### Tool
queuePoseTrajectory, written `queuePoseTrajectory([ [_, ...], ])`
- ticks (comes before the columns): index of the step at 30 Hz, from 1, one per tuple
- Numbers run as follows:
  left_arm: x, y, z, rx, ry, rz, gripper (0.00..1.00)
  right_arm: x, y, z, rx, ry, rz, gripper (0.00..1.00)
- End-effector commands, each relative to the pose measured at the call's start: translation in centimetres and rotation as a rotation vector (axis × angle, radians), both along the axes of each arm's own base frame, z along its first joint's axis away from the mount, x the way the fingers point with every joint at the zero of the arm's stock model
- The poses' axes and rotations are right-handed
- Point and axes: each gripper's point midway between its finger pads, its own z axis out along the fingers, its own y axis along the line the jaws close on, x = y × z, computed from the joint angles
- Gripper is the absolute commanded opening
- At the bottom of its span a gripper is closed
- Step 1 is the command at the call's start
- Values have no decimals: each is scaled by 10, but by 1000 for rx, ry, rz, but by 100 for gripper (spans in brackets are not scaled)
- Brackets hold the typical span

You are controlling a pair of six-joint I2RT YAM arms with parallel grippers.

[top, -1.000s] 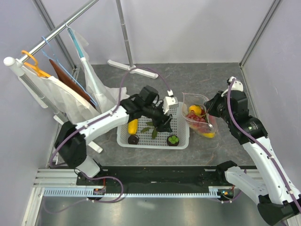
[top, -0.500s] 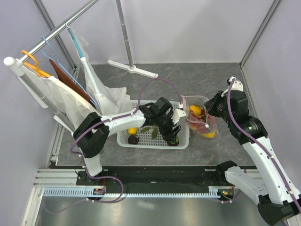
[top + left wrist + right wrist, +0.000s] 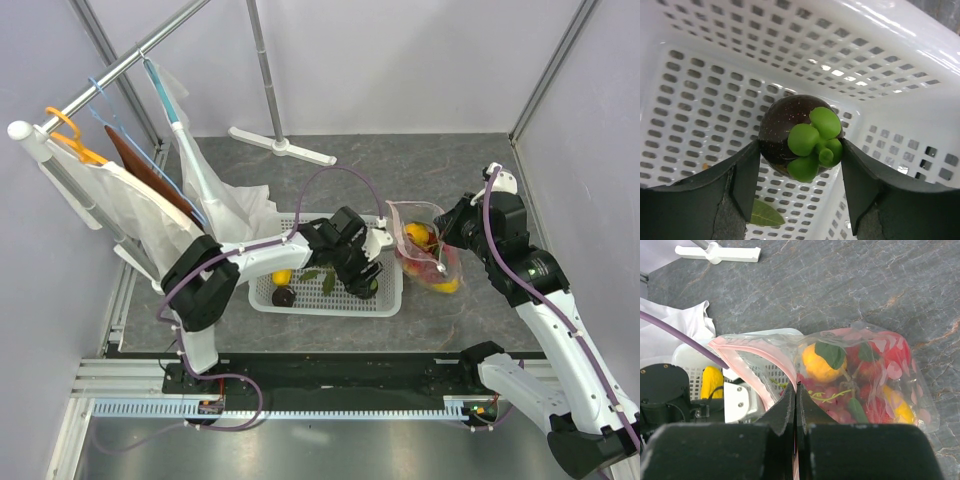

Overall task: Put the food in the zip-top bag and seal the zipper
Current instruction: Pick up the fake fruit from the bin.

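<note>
In the left wrist view a dark mangosteen (image 3: 785,135) with a green cap sits between my left gripper (image 3: 801,150) fingers, which touch it on both sides, in the near right corner of the white mesh basket (image 3: 890,50). From above, the left gripper (image 3: 363,284) partly hides that fruit. A yellow mango (image 3: 283,273) and another mangosteen (image 3: 284,296) lie at the basket's left. My right gripper (image 3: 796,390) is shut on the pink zipper (image 3: 755,347), holding the zip-top bag (image 3: 428,275) open beside the basket. Inside are an orange (image 3: 817,365), grapes (image 3: 832,400) and red and yellow fruit.
Loose green leaves (image 3: 318,275) lie in the basket (image 3: 300,305), one under my left fingers (image 3: 762,215). A clothes rack with hanging garments (image 3: 130,190) fills the left side. A white stand foot (image 3: 280,145) sits at the back. Grey walls enclose the table.
My left arm came down into the basket's near right corner, and its jaws came in against the mangosteen. The right arm and bag stayed put.
</note>
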Motion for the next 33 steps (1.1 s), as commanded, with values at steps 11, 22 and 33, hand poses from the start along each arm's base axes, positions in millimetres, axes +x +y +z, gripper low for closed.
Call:
queuePoseTrajectory([
  [11, 16, 3, 53, -184, -26, -46, 50, 1, -3, 17, 5, -55, -10, 0],
  [22, 1, 36, 219, -404, -199, -80, 51, 2, 0, 12, 22, -47, -8, 0],
  [33, 31, -64, 284, -517, -253, -65, 52, 4, 0, 19, 29, -61, -12, 0],
])
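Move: The mangosteen, a fake fruit, already sits between the left hand's finger pads on the bin floor, and the bag's mouth opens about 20 cm above, 5 cm ahead and 7 cm to the right. A loose leaf lies some 10 cm left of this hand, 2 cm farther out and 2 cm lower; the dark avocado lies about 20 cm left, 1 cm nearer. From the right hand, pinching the bag's rim, the mangosteen is roughly 11 cm left, 3 cm back and 21 cm below. The left fingers firm up on the mangosteen almost in place, then the arm lifts it out of the bin by about 30 cm, ending up only slightly forward; it first leans a few centimetres left, then swings back to the right towards the bag's mouth. On the way up the wrist tilts some 35 degrees, so the fingers go from pointing steeply down and right to nearly level to the right, while the right hand stays put and keeps the bag's rim pinched. ##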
